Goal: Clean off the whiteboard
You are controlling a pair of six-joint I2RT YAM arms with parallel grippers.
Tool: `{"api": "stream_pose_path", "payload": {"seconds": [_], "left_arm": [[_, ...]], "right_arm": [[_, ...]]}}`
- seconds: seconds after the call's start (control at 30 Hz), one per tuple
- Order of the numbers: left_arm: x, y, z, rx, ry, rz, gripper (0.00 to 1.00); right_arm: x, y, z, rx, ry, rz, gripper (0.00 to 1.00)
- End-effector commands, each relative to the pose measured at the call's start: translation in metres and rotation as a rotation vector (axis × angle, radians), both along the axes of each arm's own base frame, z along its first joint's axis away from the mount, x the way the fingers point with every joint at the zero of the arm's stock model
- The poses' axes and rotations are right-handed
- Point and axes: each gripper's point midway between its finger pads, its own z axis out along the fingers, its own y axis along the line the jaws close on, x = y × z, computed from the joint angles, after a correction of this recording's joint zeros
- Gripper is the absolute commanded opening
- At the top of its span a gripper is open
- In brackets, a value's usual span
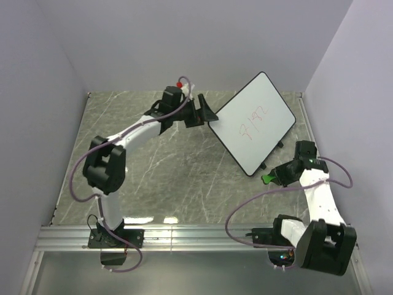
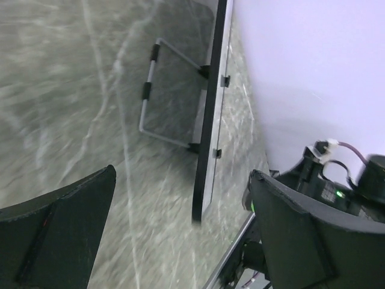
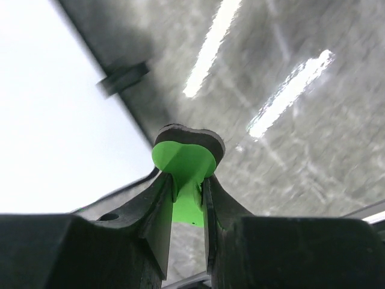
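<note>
The whiteboard [image 1: 264, 110] stands tilted on the marble table at centre right, with red scribbles [image 1: 254, 125] on its face. My left gripper [image 1: 207, 114] is open at the board's left edge. In the left wrist view the whiteboard [image 2: 210, 120] is edge-on between the wide-apart fingers, touching neither, and its wire stand [image 2: 149, 90] shows behind. My left gripper [image 2: 182, 177] holds nothing. My right gripper [image 1: 277, 174] is shut on the green eraser [image 1: 268, 179], just right of the board's lower corner. In the right wrist view the eraser [image 3: 183, 158] sticks out of the right gripper [image 3: 189, 179], and the whiteboard [image 3: 54, 120] fills the left.
Pale walls close the table at the back and on both sides. A metal rail [image 1: 184, 236] runs along the near edge by the arm bases. Purple cables loop off both arms. The right arm [image 2: 337, 186] shows past the board in the left wrist view.
</note>
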Motion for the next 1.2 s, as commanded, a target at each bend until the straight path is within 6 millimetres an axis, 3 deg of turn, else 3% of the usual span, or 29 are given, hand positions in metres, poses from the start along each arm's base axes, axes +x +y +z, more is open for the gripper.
{"api": "stream_pose_path", "payload": {"seconds": [0.0, 0.07, 0.2, 0.3, 0.43, 0.47, 0.5, 0.53, 0.6, 0.67, 0.7, 0.73, 0.8, 0.83, 0.9, 1.03, 1.1, 1.13, 1.17], "left_arm": [[0.011, -0.034, 0.022, -0.111, -0.046, -0.049, 0.99], [0.018, -0.043, 0.007, -0.131, -0.015, -0.055, 0.99], [0.023, -0.06, 0.005, -0.176, -0.009, -0.09, 0.94], [0.016, -0.073, 0.003, -0.196, -0.004, -0.143, 0.78], [-0.001, -0.084, -0.013, -0.175, 0.016, -0.194, 0.66], [-0.005, -0.084, -0.011, -0.181, 0.014, -0.197, 0.59], [-0.012, -0.083, -0.022, -0.178, 0.028, -0.203, 0.53], [-0.017, -0.083, -0.023, -0.182, 0.029, -0.211, 0.3], [-0.027, -0.078, -0.034, -0.152, 0.055, -0.222, 0.02], [-0.03, -0.073, -0.041, -0.07, 0.011, -0.225, 0.0], [-0.037, -0.063, -0.057, 0.008, 0.058, -0.222, 0.0], [-0.032, -0.052, -0.068, 0.106, 0.009, -0.201, 0.0], [-0.034, -0.035, -0.071, 0.209, -0.027, -0.185, 0.0], [-0.042, -0.019, -0.083, 0.302, -0.026, -0.2, 0.0], [-0.043, 0.009, -0.086, 0.423, -0.054, -0.142, 0.0], [-0.065, 0.059, -0.09, 0.58, -0.065, -0.101, 0.0], [-0.075, 0.068, -0.088, 0.582, -0.066, -0.102, 0.0], [-0.081, 0.071, -0.078, 0.566, -0.086, -0.101, 0.0], [-0.092, 0.075, -0.084, 0.568, -0.067, -0.118, 0.0]], "right_arm": [[0.002, 0.008, 0.035, 0.029, -0.098, -0.019, 0.0], [-0.003, 0.007, 0.046, 0.013, -0.138, -0.023, 0.0], [-0.019, 0.003, 0.055, -0.039, -0.157, -0.008, 0.0], [-0.03, 0.002, 0.05, -0.063, -0.137, 0.004, 0.0], [-0.035, -0.001, 0.048, -0.084, -0.127, 0.016, 0.0], [-0.035, -0.002, 0.049, -0.095, -0.126, 0.017, 0.0], [-0.035, -0.003, 0.05, -0.103, -0.124, 0.027, 0.0], [-0.034, -0.004, 0.05, -0.108, -0.12, 0.029, 0.0], [-0.033, -0.006, 0.051, -0.121, -0.122, 0.037, 0.0], [-0.031, -0.007, 0.051, -0.12, -0.12, 0.034, 0.0], [-0.029, -0.006, 0.052, -0.112, -0.126, 0.037, 0.0], [-0.027, -0.005, 0.051, -0.103, -0.125, 0.036, 0.0], [-0.023, -0.002, 0.052, -0.084, -0.137, 0.033, 0.0], [-0.021, -0.002, 0.052, -0.079, -0.136, 0.034, 0.0], [-0.016, -0.002, 0.054, -0.075, -0.146, 0.036, 0.0], [-0.006, -0.002, 0.064, -0.078, -0.184, 0.04, 0.0], [-0.002, -0.003, 0.068, -0.078, -0.198, 0.039, 0.0], [0.001, -0.003, 0.073, -0.079, -0.213, 0.04, 0.0], [0.002, -0.002, 0.075, -0.076, -0.222, 0.041, 0.0]]}}
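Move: The whiteboard's far-left edge, just beyond its left corner, is about 7 cm to the right of the open left hand, level ahead and 3 cm lower; the board's middle is roughly 20 cm right and 4 cm back. From the right hand, already holding the green eraser between its fingers, the whiteboard's middle lies some 17 cm ahead, 7 cm left and 8 cm higher; its near corner is 8 cm left and 1 cm ahead, slightly lower. Right and down first, the left hand goes about 7 cm onto the whiteboard's far-left edge, shuts its wide-open fingers to pinch the thin edge, then pulls back some 9 cm and left about 5, rising a little. Meanwhile the right hand keeps its grip on the eraser, rises about 5 cm while drawing back 3 or so, then eases slightly forward again. ##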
